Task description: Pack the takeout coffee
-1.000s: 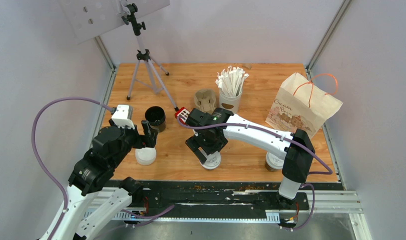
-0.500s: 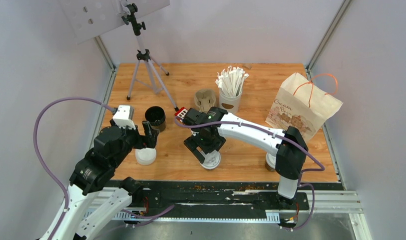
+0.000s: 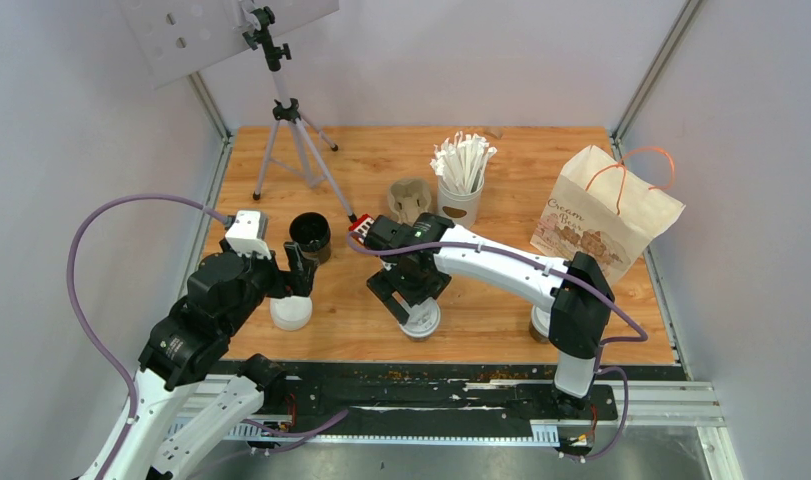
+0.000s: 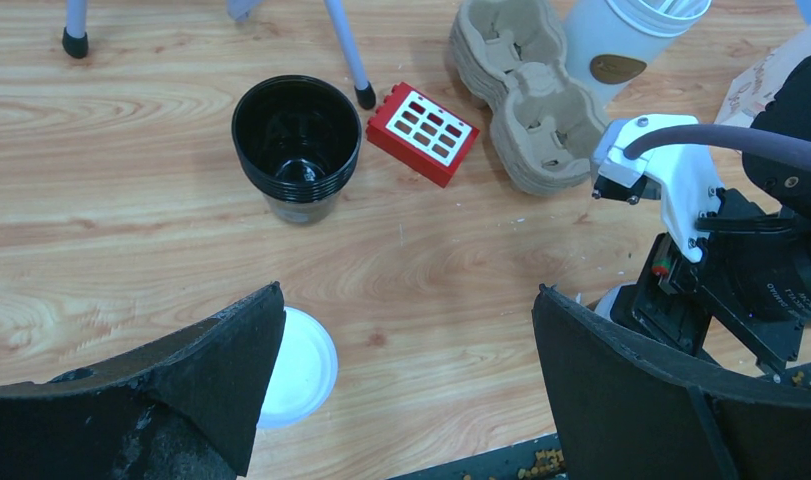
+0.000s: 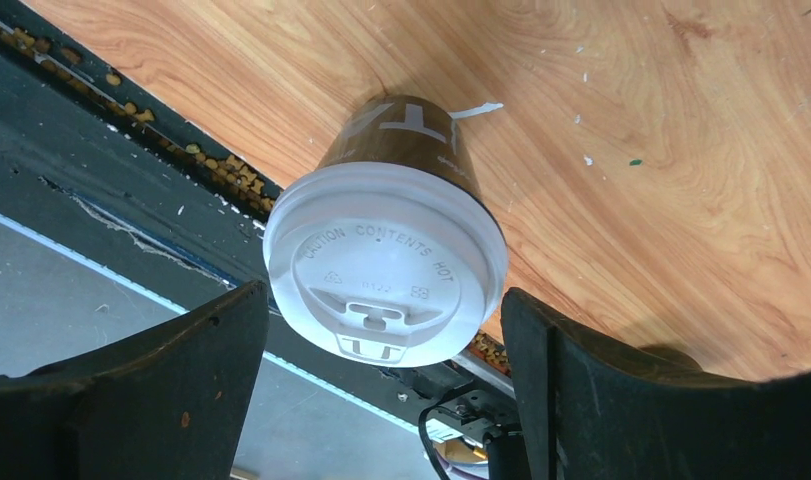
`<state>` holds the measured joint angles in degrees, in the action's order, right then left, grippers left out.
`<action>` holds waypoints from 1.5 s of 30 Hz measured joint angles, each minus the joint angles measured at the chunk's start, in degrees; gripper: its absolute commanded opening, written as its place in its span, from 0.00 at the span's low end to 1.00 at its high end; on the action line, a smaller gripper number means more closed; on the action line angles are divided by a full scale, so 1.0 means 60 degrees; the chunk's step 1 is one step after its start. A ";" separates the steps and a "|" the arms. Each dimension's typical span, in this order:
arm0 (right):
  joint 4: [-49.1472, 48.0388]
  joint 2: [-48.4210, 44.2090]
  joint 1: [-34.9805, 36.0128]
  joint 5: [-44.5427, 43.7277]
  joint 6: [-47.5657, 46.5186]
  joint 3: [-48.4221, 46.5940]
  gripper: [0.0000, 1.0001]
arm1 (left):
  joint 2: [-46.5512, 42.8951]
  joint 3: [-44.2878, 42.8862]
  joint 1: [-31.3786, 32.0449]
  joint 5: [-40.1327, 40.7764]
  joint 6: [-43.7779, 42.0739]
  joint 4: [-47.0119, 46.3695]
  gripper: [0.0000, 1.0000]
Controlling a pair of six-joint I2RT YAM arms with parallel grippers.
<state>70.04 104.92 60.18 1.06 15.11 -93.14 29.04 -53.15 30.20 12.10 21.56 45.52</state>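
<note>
One takeout coffee (image 5: 386, 265), a brown cup with a white lid, stands near the table's front edge (image 3: 421, 320). My right gripper (image 5: 383, 292) is open, a finger on each side of the lid with a small gap on both sides. From above, the right gripper (image 3: 411, 298) hangs just over that cup. A second lidded brown cup (image 3: 544, 325) stands at the front right, partly hidden behind the right arm. My left gripper (image 4: 408, 292) is open over bare wood at the front left (image 3: 299, 272), with nothing between its fingers.
A white round lid (image 3: 291, 312) lies beside the left fingers. Behind it stand an open black cup (image 3: 310, 236), a red block (image 3: 363, 228), a beige pulp tray (image 3: 411, 200) and a white cup of sticks (image 3: 461, 185). A paper bag (image 3: 601, 210) stands back right, a tripod (image 3: 286, 140) back left.
The right arm's elbow has swung left and its gripper has shifted slightly left over the lidded cup, its fingers a little wider apart. The left arm has not moved.
</note>
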 measured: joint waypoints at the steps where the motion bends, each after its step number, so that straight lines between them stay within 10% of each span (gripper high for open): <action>1: 0.0004 0.0000 0.0000 -0.0058 -0.0004 -0.0026 0.86 | 0.0000 0.0000 0.0000 0.0000 0.0004 0.0000 1.00; 21: -0.0109 -0.0790 -0.0178 -0.0601 0.0120 -0.0058 0.82 | -0.0036 0.0000 -0.0004 -0.0266 0.0237 0.0007 0.99; 29: -0.2062 -0.3778 -0.1166 0.0040 0.0401 0.2135 0.73 | 0.0514 0.0623 -0.0004 -0.2863 0.0754 -0.0987 0.69; 45: -0.4863 -0.4983 -0.2936 0.3537 0.0138 0.5566 0.60 | 0.4029 0.2524 0.1599 -0.5442 0.2014 -0.4149 0.59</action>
<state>40.86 75.02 42.57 22.28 15.94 -59.75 53.21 -38.00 39.79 -20.56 33.65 20.62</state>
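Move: The lidded coffee cup stands right under the right hand, its middle about 5 cm below and 1 cm back. From that hand the drink carrier is some 20 cm ahead and level sideways, and the second lidded cup is 27 cm to the right and level in reach. From the left hand, the first cup lies about 24 cm right, 7 cm back and 18 cm lower; the white lids are 3 cm left and 6 cm back. The left hand swings 16 cm right and 11 down towards the cup; the right lifts off, shifts right, tilts 30 degrees. ##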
